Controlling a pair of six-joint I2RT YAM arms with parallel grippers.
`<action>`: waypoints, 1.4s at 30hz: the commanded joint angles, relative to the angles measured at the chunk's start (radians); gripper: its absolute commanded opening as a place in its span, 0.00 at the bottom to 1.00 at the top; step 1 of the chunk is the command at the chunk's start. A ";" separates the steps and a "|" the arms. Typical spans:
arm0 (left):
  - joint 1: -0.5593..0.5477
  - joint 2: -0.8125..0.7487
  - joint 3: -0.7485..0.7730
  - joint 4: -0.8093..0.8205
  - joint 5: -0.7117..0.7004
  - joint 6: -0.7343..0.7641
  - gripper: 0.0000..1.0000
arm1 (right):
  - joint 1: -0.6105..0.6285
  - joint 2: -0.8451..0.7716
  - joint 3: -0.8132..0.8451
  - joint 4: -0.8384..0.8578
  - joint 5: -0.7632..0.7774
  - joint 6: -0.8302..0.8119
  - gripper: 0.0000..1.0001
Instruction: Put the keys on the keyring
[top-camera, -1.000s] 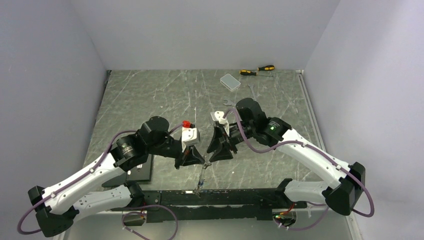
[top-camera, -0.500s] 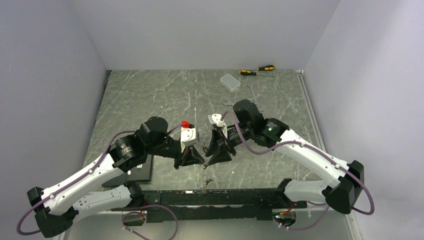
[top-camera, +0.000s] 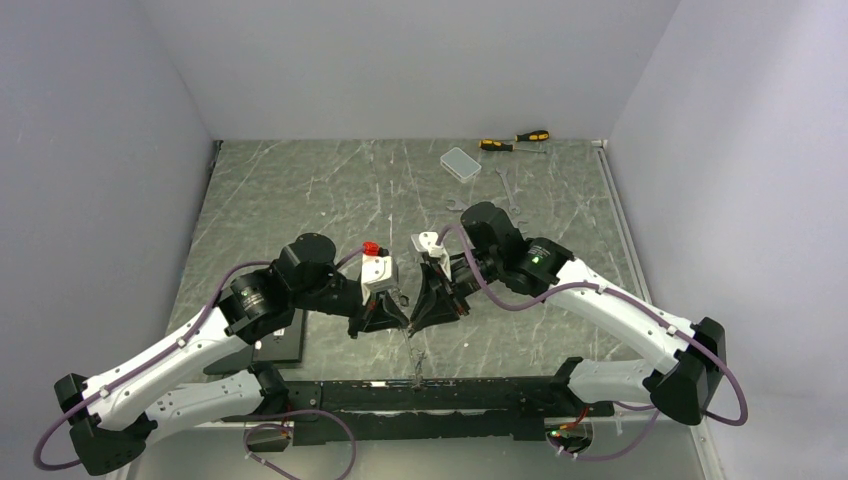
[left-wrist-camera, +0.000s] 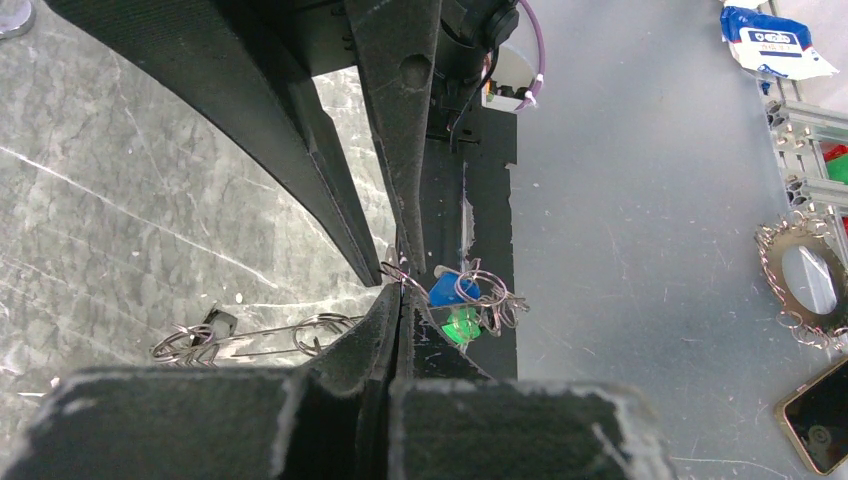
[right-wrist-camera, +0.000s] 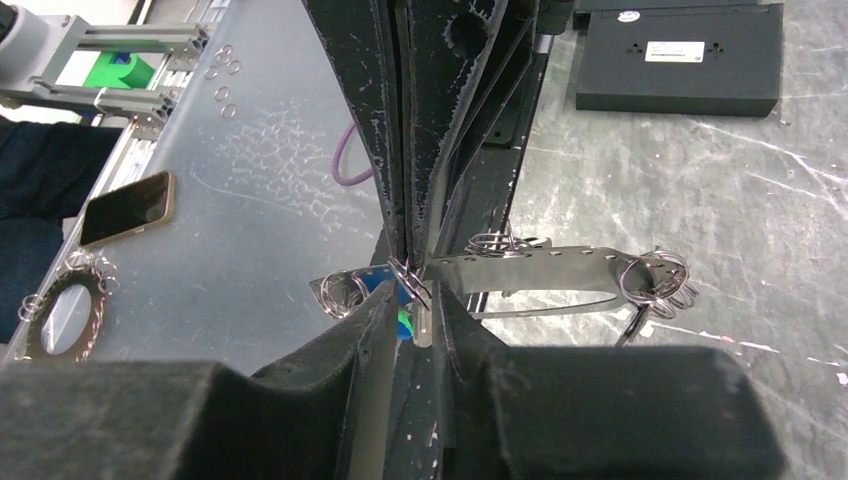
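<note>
Both grippers meet tip to tip near the table's front. My left gripper (top-camera: 402, 322) (left-wrist-camera: 400, 290) is shut on a thin wire of the keyring (left-wrist-camera: 265, 335), a long silver loop (right-wrist-camera: 560, 272) stretching away over the marble with small rings at its far end. Keys with blue (left-wrist-camera: 452, 290) and green (left-wrist-camera: 462, 323) heads hang just past the fingertips among small rings. My right gripper (top-camera: 416, 318) (right-wrist-camera: 415, 290) has its fingers drawn in on a silver key blade (right-wrist-camera: 421, 322), the blue and green heads against its left finger. A silver cluster (top-camera: 415, 362) dangles below both grippers.
Wrenches (top-camera: 506, 186), a clear plastic box (top-camera: 460, 163) and screwdrivers (top-camera: 515, 141) lie at the back right. A black box (top-camera: 282, 342) sits by the left arm. The black base rail (top-camera: 470, 395) runs along the front. A phone (right-wrist-camera: 125, 208) lies off the table.
My right gripper has shifted left against the left gripper and its jaws have narrowed. The dangling cluster has swung. The left gripper has stayed shut and still.
</note>
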 joint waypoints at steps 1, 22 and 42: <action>-0.004 -0.023 0.012 0.061 0.037 0.016 0.00 | 0.006 -0.010 0.014 0.031 -0.009 -0.007 0.19; -0.002 -0.035 0.019 0.043 0.058 0.028 0.00 | 0.004 -0.100 -0.052 0.086 0.079 0.009 0.00; -0.003 -0.047 0.015 0.054 0.041 0.025 0.00 | -0.001 -0.196 -0.211 0.499 0.369 0.529 0.00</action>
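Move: The small ring to be gripped sits between the right hand's open fingers, about 1 cm to its left, level and straight in line. From the left hand, which still holds the ring bunch, the small ring is about 1 cm to the right. From the right hand, the blue key hangs roughly 4 cm back, 1 cm left and 4 cm lower, and the black key about 5 cm ahead, 1 cm left and 3 cm lower. Right fingers shut on the ring at the left fingertips, then go 1.5 cm forward, turning 15 degrees clockwise. ##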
